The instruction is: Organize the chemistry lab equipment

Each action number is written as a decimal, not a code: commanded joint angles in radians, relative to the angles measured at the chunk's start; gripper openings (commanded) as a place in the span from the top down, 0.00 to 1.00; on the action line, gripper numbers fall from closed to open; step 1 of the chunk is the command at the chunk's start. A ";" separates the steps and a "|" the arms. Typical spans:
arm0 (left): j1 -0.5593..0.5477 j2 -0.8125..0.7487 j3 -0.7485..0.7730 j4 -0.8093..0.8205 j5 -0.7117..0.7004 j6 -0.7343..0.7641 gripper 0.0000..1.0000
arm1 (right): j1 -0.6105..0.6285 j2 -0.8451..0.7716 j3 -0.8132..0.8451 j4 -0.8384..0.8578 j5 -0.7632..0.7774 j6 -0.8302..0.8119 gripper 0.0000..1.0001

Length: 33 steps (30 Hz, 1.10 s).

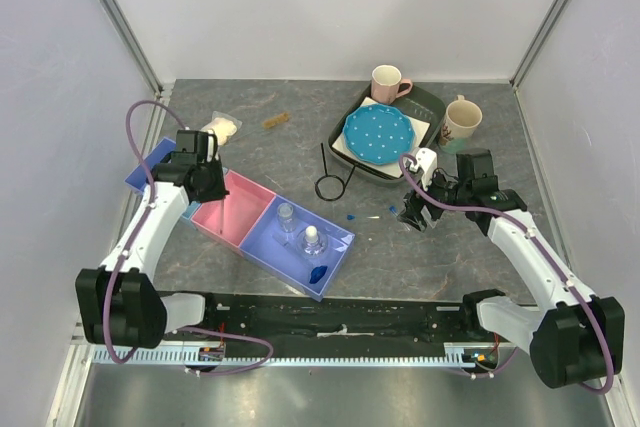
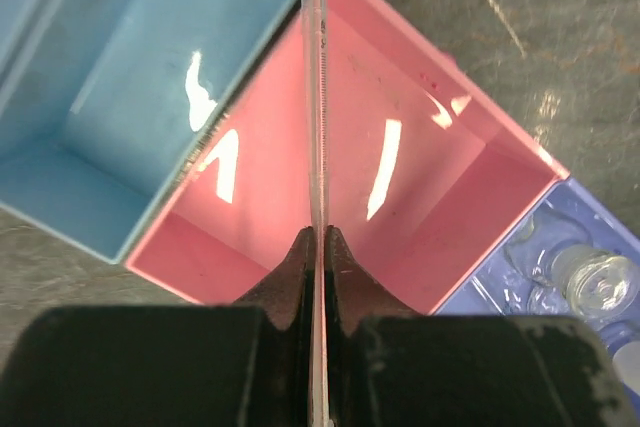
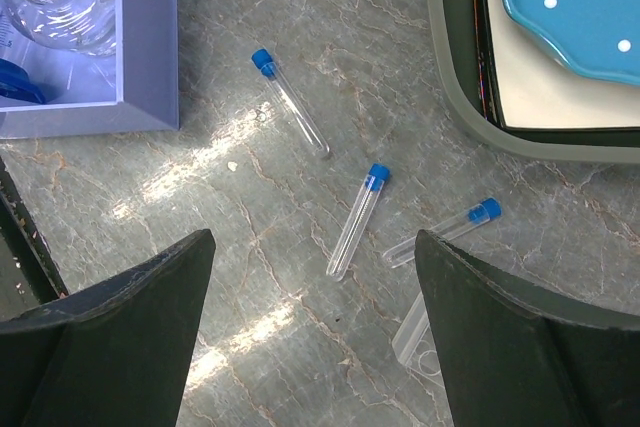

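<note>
My left gripper (image 1: 205, 179) is shut on a thin clear stick (image 2: 316, 97) and holds it over the pink compartment (image 2: 440, 177). My right gripper (image 1: 415, 212) is open and hovers above three blue-capped tubes (image 3: 358, 219) lying loose on the table. A corner of the clear tube rack (image 3: 420, 342) lies beside the right finger. Two clear bottles (image 1: 287, 215) and a blue hexagonal piece (image 1: 317, 273) sit in the purple compartment (image 1: 335, 247). The black wire ring (image 1: 330, 185) lies on the table. A bag of white wads (image 1: 222, 128) lies at the back left.
A four-part bin, dark blue (image 1: 145, 169), light blue, pink (image 1: 228, 212) and purple, lies diagonally at the left. A dark tray (image 1: 352, 117) holds the blue dotted plate (image 1: 377, 134). Two mugs (image 1: 388, 82) stand at the back right. A small brown piece (image 1: 276, 121) lies near the back.
</note>
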 commanded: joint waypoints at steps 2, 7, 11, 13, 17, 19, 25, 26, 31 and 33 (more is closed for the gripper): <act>-0.003 -0.040 0.087 -0.008 -0.159 0.080 0.98 | -0.002 -0.030 -0.003 0.002 -0.039 -0.022 0.11; -0.002 -0.004 0.142 0.035 -0.246 0.191 0.98 | -0.002 -0.037 -0.003 -0.001 -0.044 -0.024 0.11; 0.003 0.078 0.191 -0.004 -0.245 0.235 0.98 | -0.002 -0.044 -0.003 -0.004 -0.042 -0.027 0.11; 0.003 0.088 0.185 -0.009 -0.227 0.279 0.98 | -0.002 -0.048 -0.006 -0.004 -0.041 -0.028 0.11; 0.004 0.102 0.148 0.006 -0.208 0.333 0.97 | -0.002 -0.053 -0.006 -0.007 -0.039 -0.030 0.11; 0.004 0.119 0.133 0.012 -0.220 0.365 0.96 | -0.002 -0.054 -0.006 -0.009 -0.044 -0.030 0.10; 0.004 0.159 0.128 0.017 -0.259 0.405 0.94 | -0.004 -0.051 -0.006 -0.014 -0.058 -0.033 0.10; 0.004 0.165 0.128 0.020 -0.265 0.408 0.94 | -0.004 -0.051 -0.005 -0.017 -0.059 -0.033 0.10; 0.006 0.204 0.114 0.022 -0.288 0.396 0.94 | -0.004 -0.056 -0.006 -0.018 -0.061 -0.034 0.10; 0.006 0.210 0.108 0.032 -0.288 0.399 0.94 | -0.004 -0.059 -0.005 -0.020 -0.061 -0.034 0.10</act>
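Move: Some 7 cm to the left, 5 cm ahead and 7 cm below the left hand, which already holds the graduated glass tube, lies the near light blue bin. The far light blue bin is about 12 cm left and 8 cm ahead, the pink bin's middle 2 cm right and 2 cm ahead, the small glass beaker 12 cm right and level, all similarly low. From the right hand, the near light blue bin lies roughly 45 cm left, 8 cm ahead and 10 cm below. Carrying the graduated glass tube in its still-closed fingers, the left hand arcs up and across from above the pink bin to the near light blue bin, rising about 4 cm while going left and forward. It then sinks 5 cm over that bin, still easing left, as the wrist rolls some 25 degrees, left side up, and turns slightly clockwise. ##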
